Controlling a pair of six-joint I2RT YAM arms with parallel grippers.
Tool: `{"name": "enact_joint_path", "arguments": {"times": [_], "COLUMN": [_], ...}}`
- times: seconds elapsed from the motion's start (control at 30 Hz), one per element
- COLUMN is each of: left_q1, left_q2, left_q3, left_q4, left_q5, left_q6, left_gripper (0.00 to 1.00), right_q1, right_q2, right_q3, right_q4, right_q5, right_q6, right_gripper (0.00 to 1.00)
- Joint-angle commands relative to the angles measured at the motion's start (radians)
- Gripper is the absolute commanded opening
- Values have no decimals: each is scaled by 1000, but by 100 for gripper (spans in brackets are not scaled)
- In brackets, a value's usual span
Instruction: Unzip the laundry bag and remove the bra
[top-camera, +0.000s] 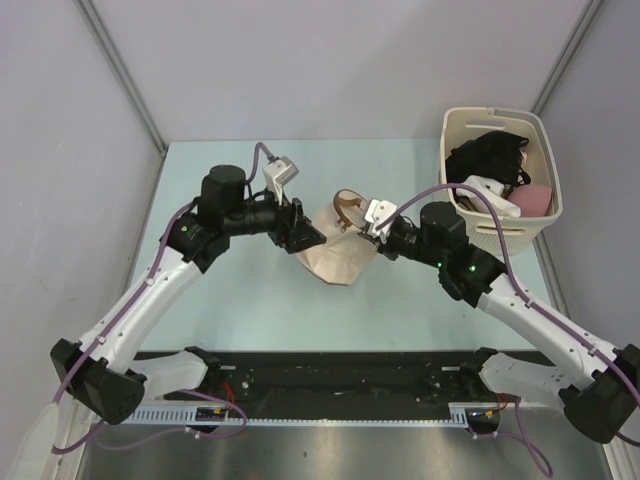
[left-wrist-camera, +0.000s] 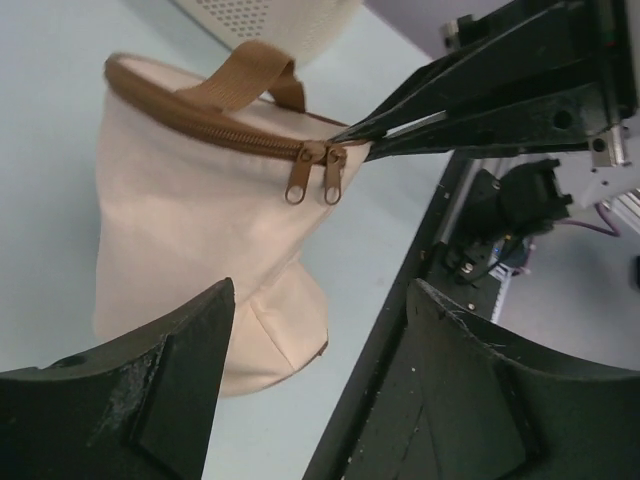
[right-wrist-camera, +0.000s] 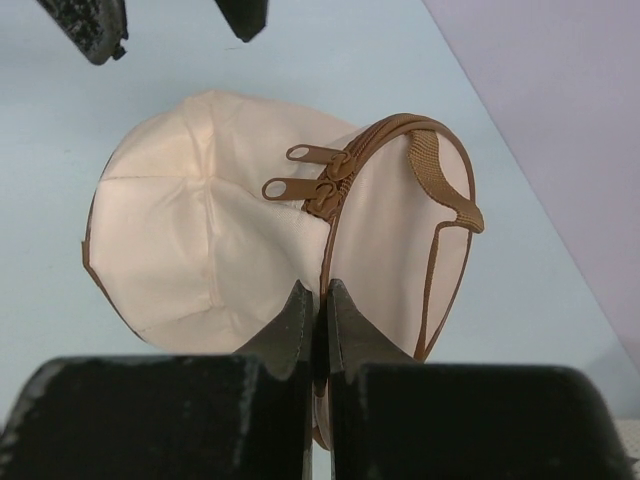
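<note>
The cream laundry bag (top-camera: 338, 258) hangs from my right gripper above mid-table, brown zipper trim round its rim and a brown strap handle (left-wrist-camera: 245, 78) on the lid. Its two zipper pulls (left-wrist-camera: 312, 178) hang side by side, the zipper shut. My right gripper (right-wrist-camera: 320, 292) is shut on the zipper rim of the bag (right-wrist-camera: 200, 230), just below the pulls (right-wrist-camera: 300, 170). My left gripper (left-wrist-camera: 320, 292) is open and holds nothing, hovering beside the bag's left side with the pulls a little ahead of it. In the overhead view it (top-camera: 306, 236) sits close to the bag. The bra is hidden.
A rigid cream plastic basket (top-camera: 548, 170) stands at the back right with dark and pink clothes in it. The black rail (top-camera: 340, 375) of the arm bases runs along the near edge. Grey walls close in the table on three sides.
</note>
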Motion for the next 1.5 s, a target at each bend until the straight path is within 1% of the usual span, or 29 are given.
{"name": "enact_joint_path", "arguments": {"times": [0.0, 0.13, 0.27, 0.37, 0.4, 0.43, 0.5, 0.57, 0.63, 0.77, 0.87, 0.97, 1.07, 1.17, 1.3, 1.37, 1.43, 1.47], "left_q1": [4, -7, -50, -59, -60, -65, -71, -82, -90, -90, -91, -93, -93, -93, -93, -94, -93, -93], "left_q2": [4, 52, 98, 135, 142, 155, 162, 170, 176, 198, 208, 202, 207, 228, 230, 225, 224, 224], "left_q3": [41, 85, 114, 119, 119, 120, 113, 111, 108, 91, 78, 56, 51, 51, 25, 10, 10, 12], "left_q4": [37, 43, 34, 37, 29, 17, 5, 9, 6, 24, 41, 80, 84, 97, 147, 202, 228, 229], "left_q5": [195, 239, 239, 247, 235, 226, 201, 193, 163, 164, 201, 186, 172, 225, 285, 305, 322, 321], "left_q6": [1, -18, -18, -49, -49, -46, -39, -45, -45, -53, -68, -75, -73, -73, -110, -131, -156, -159], "left_gripper": [70, 61, 58, 51, 47, 46, 46, 51, 53, 52, 52, 52, 52, 52, 46, 43, 32, 31], "right_q1": [-17, -19, -22, -22, -23, -22, -23, -23, -25, -28, -28, -28, -31, -31, -33, -36, -34, -34], "right_q2": [-50, -65, -70, -68, -70, -68, -71, -71, -74, -76, -79, -85, -91, -88, -88, -90, -87, -84], "right_q3": [18, 18, 18, 18, 18, 18, 18, 20, 18, 20, 18, 18, 18, 18, 17, 18, 18, 20], "right_q4": [-31, -78, -95, -98, -100, -100, -101, -101, -101, -108, -104, -100, -95, -95, -97, -95, -100, -100], "right_q5": [-179, -190, -177, -167, -161, -160, -157, -154, -151, -163, -167, -167, -174, -185, -194, -197, -205, -209], "right_q6": [-46, -62, -75, -77, -77, -77, -79, -79, -79, -74, -71, -69, -66, -63, -57, -52, -52, -49], "right_gripper": [0, 0, 0, 0, 0, 0, 0, 0, 0, 0, 0, 0, 0, 0, 0, 0, 0, 0]}}
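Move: The zipper pulls lie about 5 cm to the right of the left hand, 3 cm ahead and 2 cm lower. The bag's strap is some 6 cm ahead and 6 cm right at about hand height; the bag's body hangs about 4 cm right and 7 cm below. From the right hand, already pinching the rim, the pulls are roughly 4 cm left and 1 cm ahead. Left hand reaches 6 cm right, then down, narrowing around zipper pulls; right draws pinched rim back 3 cm. ##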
